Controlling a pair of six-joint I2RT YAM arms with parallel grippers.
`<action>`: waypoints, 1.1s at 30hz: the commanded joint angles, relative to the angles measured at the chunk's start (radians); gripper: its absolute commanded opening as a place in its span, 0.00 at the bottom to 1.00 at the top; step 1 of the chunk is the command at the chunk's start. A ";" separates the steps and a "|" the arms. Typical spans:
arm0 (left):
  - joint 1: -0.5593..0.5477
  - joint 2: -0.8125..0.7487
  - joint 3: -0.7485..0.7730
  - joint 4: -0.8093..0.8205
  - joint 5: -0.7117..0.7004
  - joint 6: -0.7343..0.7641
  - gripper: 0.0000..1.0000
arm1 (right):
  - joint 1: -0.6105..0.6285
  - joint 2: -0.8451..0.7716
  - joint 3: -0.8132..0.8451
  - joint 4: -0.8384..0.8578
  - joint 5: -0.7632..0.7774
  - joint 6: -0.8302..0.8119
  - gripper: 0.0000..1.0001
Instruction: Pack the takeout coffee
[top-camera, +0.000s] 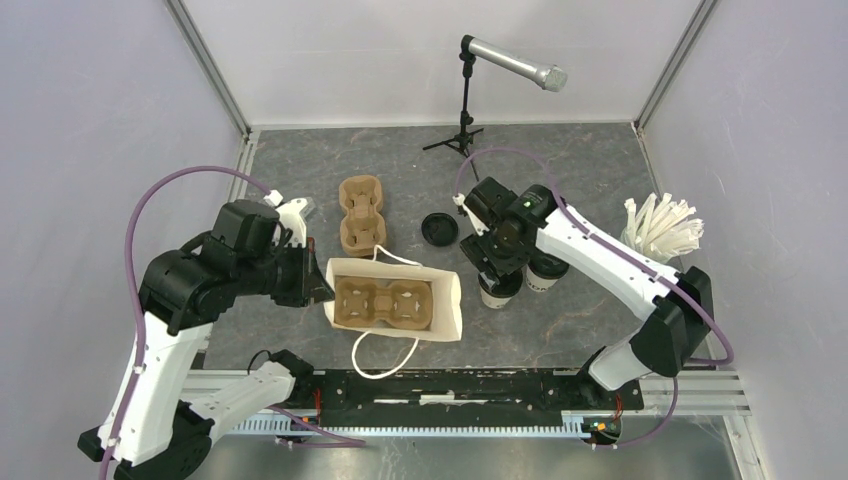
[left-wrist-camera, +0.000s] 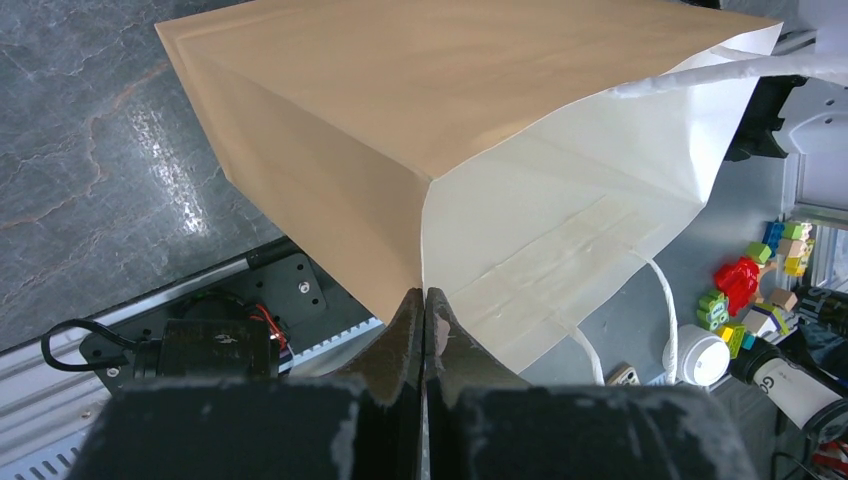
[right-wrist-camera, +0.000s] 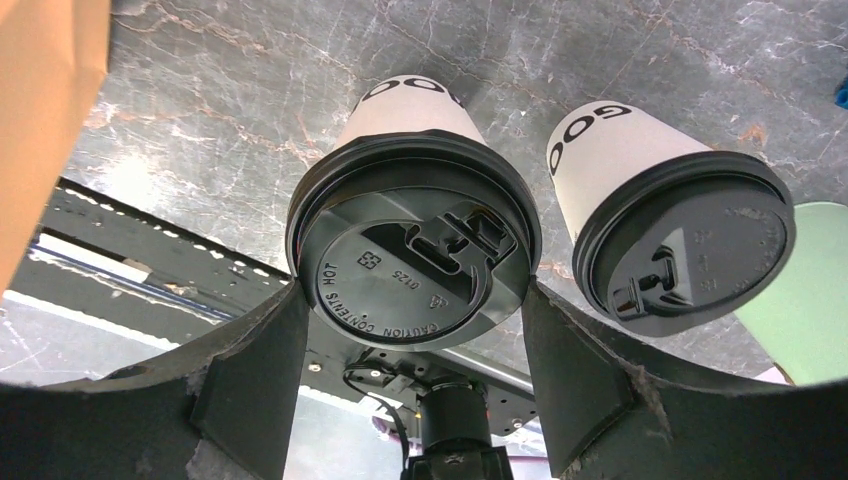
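Observation:
Two takeout coffee cups, white with black lids, stand on the table right of the bag. My right gripper (top-camera: 497, 270) (right-wrist-camera: 410, 300) is shut on the left cup (top-camera: 500, 292) (right-wrist-camera: 412, 262), one finger against each side of its lid rim. The other cup (top-camera: 546, 272) (right-wrist-camera: 680, 240) stands free just to its right. A brown paper bag (top-camera: 445, 300) (left-wrist-camera: 450, 120) lies open with a brown cup carrier (top-camera: 383, 303) inside. My left gripper (top-camera: 318, 285) (left-wrist-camera: 424, 300) is shut on the bag's left edge.
A second brown carrier (top-camera: 361, 213) lies behind the bag, with a loose black lid (top-camera: 439, 229) to its right. A pale green cup of wrapped straws (top-camera: 662, 228) (right-wrist-camera: 810, 290) stands at the far right. A microphone stand (top-camera: 465, 120) is at the back.

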 joint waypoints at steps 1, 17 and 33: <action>0.005 -0.005 0.008 0.051 0.004 0.021 0.02 | -0.004 -0.003 -0.053 0.098 0.000 -0.036 0.59; 0.004 -0.001 -0.023 0.065 0.008 0.012 0.02 | -0.003 -0.069 -0.153 0.216 0.020 -0.071 0.82; 0.005 0.014 -0.026 0.078 0.088 -0.021 0.02 | -0.003 -0.445 -0.484 0.648 0.054 -0.071 0.97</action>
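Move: The right gripper holds a lidded cup about 11 cm above its table spot, 1 cm ahead and level sideways. The other lidded cup is roughly 3 cm ahead and 11 cm right, 6 cm lower. The open bag is centred some 22 cm left and 2 cm back, near hand height; a loose black lid lies 16 cm ahead and 11 cm left, 11 cm lower. From the left gripper, pinching the bag's left rim, that spot is about 30 cm right, 11 cm ahead and 25 cm below. Lower the right gripper about 3 cm, easing forward 1 cm, to stand the held cup on the table between the bag and the other cup. Then open the fingers to let go of it and back up about 3 cm, swinging the fingertips forward and left some 25 degrees. Keep the left gripper pinching the bag's rim, drifting just over a centimetre right. ##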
